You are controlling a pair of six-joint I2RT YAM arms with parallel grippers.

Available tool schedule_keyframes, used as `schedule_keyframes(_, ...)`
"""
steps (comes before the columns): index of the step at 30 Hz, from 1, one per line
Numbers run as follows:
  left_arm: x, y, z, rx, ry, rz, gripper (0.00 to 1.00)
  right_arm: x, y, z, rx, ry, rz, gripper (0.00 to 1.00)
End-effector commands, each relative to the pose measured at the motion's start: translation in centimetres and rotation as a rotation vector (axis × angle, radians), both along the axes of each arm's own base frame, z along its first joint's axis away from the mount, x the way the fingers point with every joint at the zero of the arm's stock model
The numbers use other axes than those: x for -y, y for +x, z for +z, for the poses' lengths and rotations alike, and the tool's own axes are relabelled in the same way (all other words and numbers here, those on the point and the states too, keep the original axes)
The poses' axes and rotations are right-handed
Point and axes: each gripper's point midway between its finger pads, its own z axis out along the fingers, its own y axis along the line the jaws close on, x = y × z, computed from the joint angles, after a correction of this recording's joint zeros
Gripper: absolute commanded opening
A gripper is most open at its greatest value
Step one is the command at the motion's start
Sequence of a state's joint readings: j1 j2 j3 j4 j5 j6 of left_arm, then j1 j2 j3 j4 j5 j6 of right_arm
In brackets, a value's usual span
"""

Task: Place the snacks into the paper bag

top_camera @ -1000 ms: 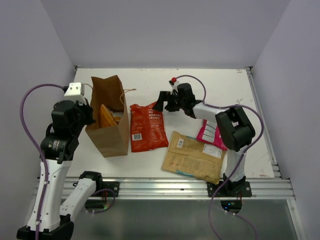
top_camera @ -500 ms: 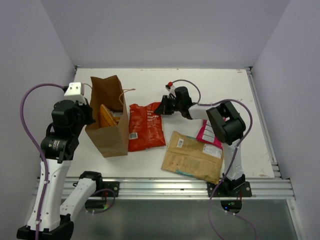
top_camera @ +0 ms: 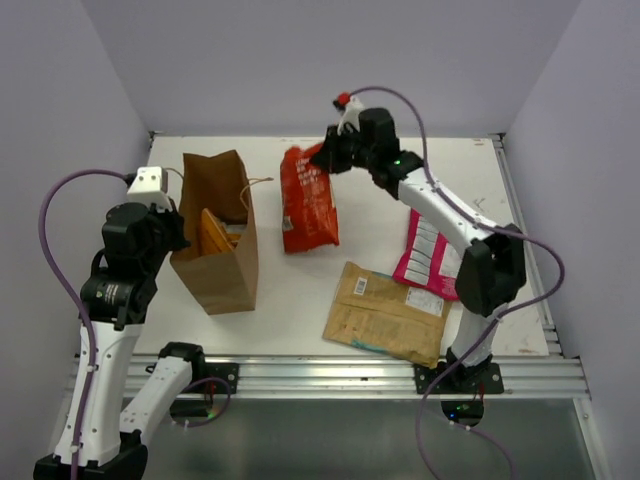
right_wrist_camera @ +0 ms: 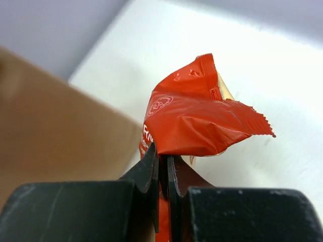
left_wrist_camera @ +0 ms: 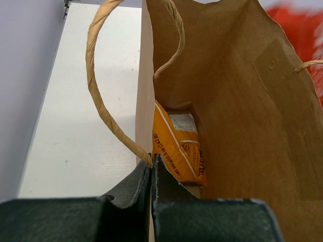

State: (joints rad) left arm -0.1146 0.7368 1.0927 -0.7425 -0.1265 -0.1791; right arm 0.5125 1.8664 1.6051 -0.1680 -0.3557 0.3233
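The brown paper bag (top_camera: pixel 218 240) stands open at the left with an orange packet (top_camera: pixel 213 235) inside it. My left gripper (left_wrist_camera: pixel 151 164) is shut on the bag's near rim beside a twine handle (left_wrist_camera: pixel 101 96); the orange packet (left_wrist_camera: pixel 176 146) shows inside. My right gripper (top_camera: pixel 322 158) is shut on the top edge of the red packet (top_camera: pixel 307 200), which hangs in the air to the right of the bag. In the right wrist view the red packet (right_wrist_camera: pixel 197 121) bunches above the gripper (right_wrist_camera: pixel 163 159). The tan packet (top_camera: pixel 388 312) and the magenta packet (top_camera: pixel 432 250) lie flat on the table.
The white table (top_camera: pixel 330 290) ends at a metal rail (top_camera: pixel 330 372) along its near edge. Grey walls close in the left, back and right sides. The right arm's cable (top_camera: pixel 455 125) loops above the table's far right.
The right gripper closed on the red packet's top edge and lifted it off the table, up and toward the back. The left gripper has kept its hold on the bag.
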Motion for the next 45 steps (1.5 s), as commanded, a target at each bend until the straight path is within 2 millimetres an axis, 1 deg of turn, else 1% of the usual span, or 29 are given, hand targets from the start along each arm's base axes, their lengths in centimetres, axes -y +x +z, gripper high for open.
schedule_keyframes(1,0.5,-0.2,0.1,0.014,0.009,-0.035,0.00,3.5,-0.5,19.9,0.427,0.064,-0.142,0.00)
schedule_keyframes(2,0.5,-0.2,0.1,0.014,0.007,-0.035,0.00,3.7,-0.6,21.7,0.462,0.080,-0.160,0.00)
schedule_keyframes(3,0.5,-0.3,0.1,0.016,0.009,-0.036,0.00,3.1,-1.0,23.5,0.496,0.106,-0.163,0.00)
schedule_keyframes(4,0.5,-0.3,0.1,0.017,0.008,-0.037,0.00,3.2,-1.5,26.6,0.552,0.149,-0.176,0.00)
schedule_keyframes(5,0.6,-0.3,0.2,0.019,0.005,-0.040,0.00,2.9,-1.2,27.6,0.570,0.168,-0.198,0.00)
schedule_keyframes(6,0.6,-0.4,0.3,0.023,0.004,-0.043,0.00,2.1,-1.7,29.3,0.601,0.212,-0.196,0.00)
schedule_keyframes(7,0.6,-0.4,0.3,0.023,0.006,-0.043,0.00,2.0,-2.3,32.0,0.650,0.257,-0.206,0.00)
schedule_keyframes(8,0.6,-0.4,0.3,0.025,0.005,-0.045,0.00,0.4,-2.1,32.1,0.652,0.272,-0.208,0.00)
schedule_keyframes(9,0.7,-0.4,0.4,0.028,0.004,-0.046,0.00,-0.3,-2.3,33.0,0.673,0.288,-0.209,0.00)
schedule_keyframes(10,0.7,-0.4,0.4,0.028,0.004,-0.046,0.00,-0.5,-3.7,36.4,0.732,0.346,-0.198,0.00)
schedule_keyframes(11,0.7,-0.5,0.5,0.031,0.002,-0.047,0.00,-1.2,-3.8,37.0,0.746,0.358,-0.208,0.00)
schedule_keyframes(12,0.7,-0.6,0.5,0.034,0.003,-0.049,0.00,-3.5,-3.8,36.1,0.736,0.344,-0.201,0.00)
schedule_keyframes(13,0.7,-0.6,0.6,0.038,0.001,-0.047,0.00,-3.7,-5.0,38.4,0.779,0.385,-0.203,0.00)
schedule_keyframes(14,0.7,-0.7,0.6,0.038,0.003,-0.048,0.00,-5.5,-6.4,38.4,0.778,0.390,-0.183,0.00)
schedule_keyframes(16,0.7,-0.8,0.7,0.043,0.003,-0.049,0.00,-6.9,-6.8,37.7,0.794,0.358,-0.208,0.00)
schedule_keyframes(17,0.7,-0.9,0.9,0.048,0.004,-0.049,0.00,-8.2,-8.1,37.4,0.790,0.356,-0.187,0.00)
schedule_keyframes(18,0.8,-1.0,1.0,0.052,0.003,-0.051,0.00,-8.1,-8.4,37.5,0.802,0.347,-0.207,0.00)
schedule_keyframes(19,0.8,-1.0,0.9,0.051,0.005,-0.052,0.00,-9.0,-8.5,36.1,0.785,0.318,-0.199,0.00)
schedule_keyframes(20,0.9,-1.1,1.0,0.054,0.004,-0.056,0.00,-9.9,-9.4,35.7,0.779,0.312,-0.186,0.00)
schedule_keyframes(22,0.9,-1.2,1.0,0.057,0.004,-0.059,0.00,-10.4,-9.9,34.6,0.778,0.260,-0.193,0.00)
schedule_keyframes(23,1.0,-1.2,1.0,0.060,0.003,-0.063,0.00,-11.3,-11.0,34.2,0.776,0.250,-0.178,0.00)
schedule_keyframes(24,1.1,-1.2,1.0,0.060,0.003,-0.065,0.00,-11.6,-11.2,33.5,0.799,0.204,-0.177,0.00)
schedule_keyframes(25,1.1,-1.3,1.1,0.062,0.003,-0.068,0.00,-11.3,-11.6,33.6,0.803,0.189,-0.200,0.00)
schedule_keyframes(26,1.1,-1.3,1.2,0.066,0.004,-0.068,0.00,-12.0,-12.8,33.6,0.807,0.184,-0.186,0.00)
schedule_keyframes(31,1.3,-1.5,1.1,0.068,0.003,-0.074,0.00,-11.5,-14.5,34.0,0.848,0.118,-0.222,0.00)
schedule_keyframes(34,1.3,-1.6,1.2,0.071,0.004,-0.078,0.00,-10.5,-15.4,34.9,0.873,0.093,-0.264,0.00)
schedule_keyframes(37,1.3,-1.7,1.3,0.074,0.003,-0.079,0.00,-8.9,-15.6,35.6,0.882,0.074,-0.308,0.00)
schedule_keyframes(41,1.5,-1.7,1.4,0.075,0.002,-0.085,0.00,-7.5,-16.0,35.9,0.882,0.069,-0.334,0.00)
schedule_keyframes(45,1.6,-1.7,1.5,0.078,-0.001,-0.089,0.00,-6.5,-16.3,35.1,0.867,0.052,-0.340,0.00)
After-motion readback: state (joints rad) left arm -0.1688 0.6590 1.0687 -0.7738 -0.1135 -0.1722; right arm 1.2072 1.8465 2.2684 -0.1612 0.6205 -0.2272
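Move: To the back and left of the right hand, which already holds the red snack clear of the table, the centre of the paper bag's mouth lies about 13 cm back, 15 cm left and some 5 cm higher. The bag's near handle is roughly 9 cm back, 7 cm left and 6 cm up; the orange snack, inside the bag, about 10 cm back, 17 cm left, 10 cm below. From the left hand, that mouth centre is some 6 cm ahead and 5 cm right, about level. Carrying the red snack still pinched by its top, the right hand first shoots up about 40 cm, then swings left and back over the paper bag's mouth while sinking some 10 cm, and ends easing a little right and up. Its fingers tip upward about 45 degrees overall. The left fingers keep hold of the bag's rim and draw back 2 cm. ##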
